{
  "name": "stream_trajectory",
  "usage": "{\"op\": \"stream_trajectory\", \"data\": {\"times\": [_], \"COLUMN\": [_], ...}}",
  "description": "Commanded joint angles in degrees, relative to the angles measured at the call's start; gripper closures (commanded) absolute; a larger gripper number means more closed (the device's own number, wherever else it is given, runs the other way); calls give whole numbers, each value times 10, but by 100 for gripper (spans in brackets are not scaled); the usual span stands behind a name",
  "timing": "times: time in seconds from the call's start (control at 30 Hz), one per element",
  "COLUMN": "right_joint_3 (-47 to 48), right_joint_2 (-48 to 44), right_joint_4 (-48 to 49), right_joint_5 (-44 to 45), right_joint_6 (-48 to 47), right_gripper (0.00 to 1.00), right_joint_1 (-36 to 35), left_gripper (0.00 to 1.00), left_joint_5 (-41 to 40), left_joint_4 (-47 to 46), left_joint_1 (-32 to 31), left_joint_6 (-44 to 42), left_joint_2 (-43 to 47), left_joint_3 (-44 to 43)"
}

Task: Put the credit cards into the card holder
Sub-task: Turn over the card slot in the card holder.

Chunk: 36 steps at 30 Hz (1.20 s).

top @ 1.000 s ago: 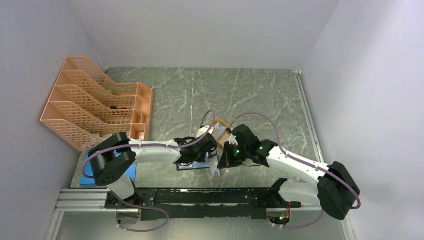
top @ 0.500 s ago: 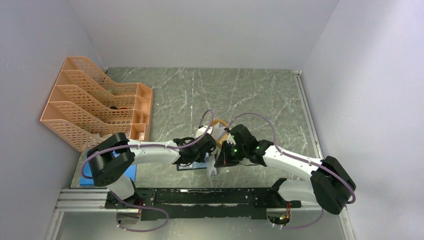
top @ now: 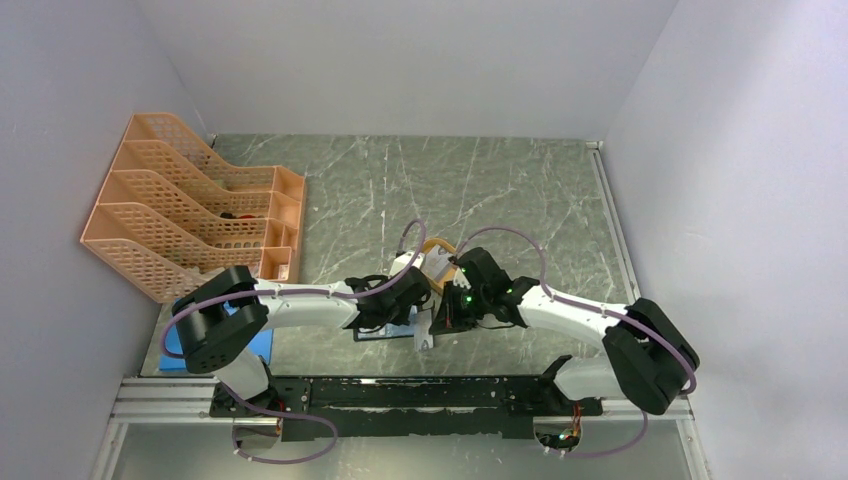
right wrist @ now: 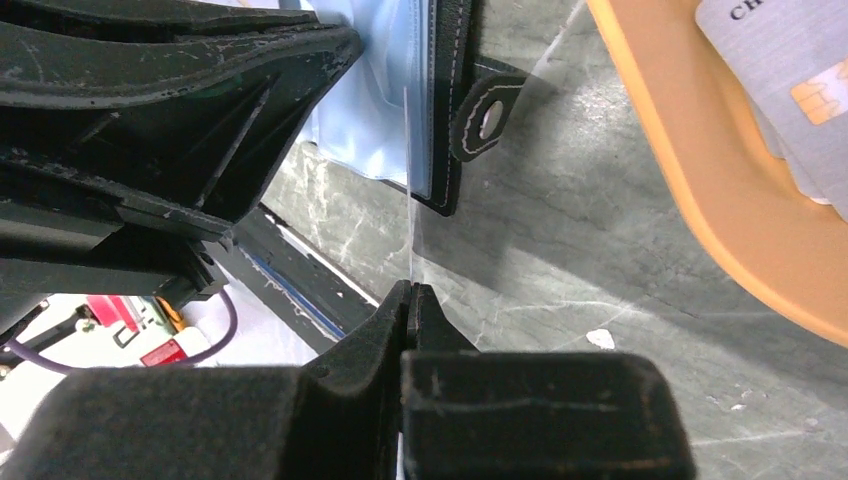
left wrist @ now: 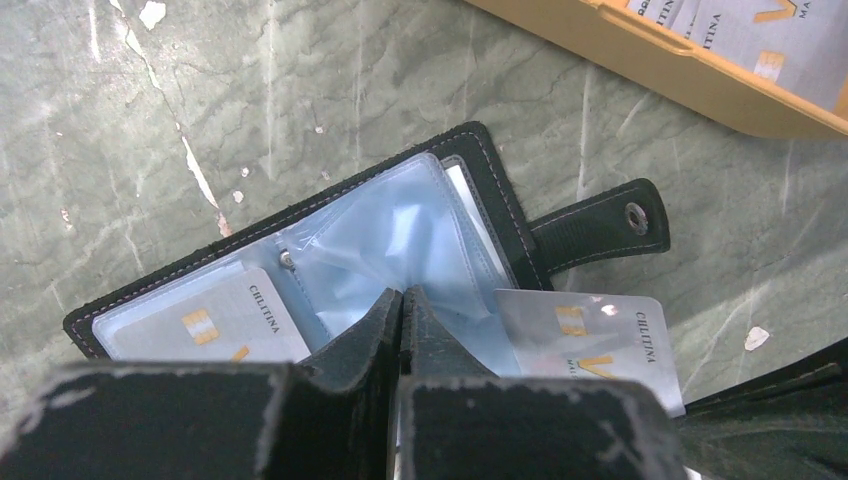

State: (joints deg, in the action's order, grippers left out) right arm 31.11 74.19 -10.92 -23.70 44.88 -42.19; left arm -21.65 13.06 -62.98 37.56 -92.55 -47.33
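Note:
The black card holder (left wrist: 497, 190) lies open on the marble table, snap tab (left wrist: 600, 225) pointing right. My left gripper (left wrist: 401, 293) is shut on a fold of its bluish clear pocket (left wrist: 400, 225). One credit card (left wrist: 205, 320) sits in the left pocket. My right gripper (right wrist: 408, 287) is shut on another credit card (left wrist: 590, 335), whose left end is at the mouth of the right pocket. Edge-on in the right wrist view, that card (right wrist: 408, 200) reaches up to the holder (right wrist: 445, 100). From above, both grippers (top: 425, 322) meet over the holder.
An orange oval tray (left wrist: 640, 50) with more cards (left wrist: 740, 25) stands just beyond the holder, also in the right wrist view (right wrist: 700, 180). An orange mesh file organiser (top: 190, 215) is at the left. A blue pad (top: 262, 345) lies by the left arm's base.
The right arm has shifted left towards the holder, bringing its card closer in. The left arm and the holder have stayed put.

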Motion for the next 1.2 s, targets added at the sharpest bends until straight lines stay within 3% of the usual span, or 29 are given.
{"op": "stream_trajectory", "data": {"times": [0.0, 0.23, 0.8, 1.17], "right_joint_3": [10, 22, 42, 40], "right_joint_2": [5, 16, 47, 74], "right_joint_4": [28, 45, 67, 98], "right_joint_5": [-11, -23, -60, -89], "right_joint_6": [-7, -21, -43, -33], "right_gripper": [100, 100, 100, 100], "right_joint_1": [2, 2, 2, 2], "left_gripper": [95, 95, 70, 62], "left_joint_5": [13, 15, 15, 8], "left_joint_4": [50, 54, 94, 121], "left_joint_1": [2, 2, 2, 1], "left_joint_6": [6, 6, 4, 10], "left_joint_2": [-11, -7, 45, 82], "left_joint_3": [26, 23, -13, -20]}}
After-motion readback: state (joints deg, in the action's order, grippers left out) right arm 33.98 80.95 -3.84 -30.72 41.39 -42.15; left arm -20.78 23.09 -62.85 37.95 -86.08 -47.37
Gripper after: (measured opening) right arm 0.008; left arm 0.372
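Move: The left fingertips already pinch the clear card slot on the holder's right-hand page, its middle roughly 1 cm back and 1 cm below them; the filled slot lies about 7 cm left and 1 cm back, the strap some 6 cm right and 1 cm back. From the right hand, which holds a card, that clear slot lies about 6 cm left, 2 cm ahead and 3 cm lower, and the card tray about 11 cm ahead and 4 cm right. The left hand lets go of the clear slot: its nearly shut fingers spread to about a third open as it drifts some 2.5 cm left and 1.5 cm back, then lifts about 2 cm just above the sleeve, barely tilting. Meanwhile the right hand keeps its pinch on the card's right edge and carries the card nearly 3 cm left towards the slot, rising about 1 cm and turning slightly counter-clockwise, so the card's leading edge passes over the holder's right border up to the sleeve's rim. ##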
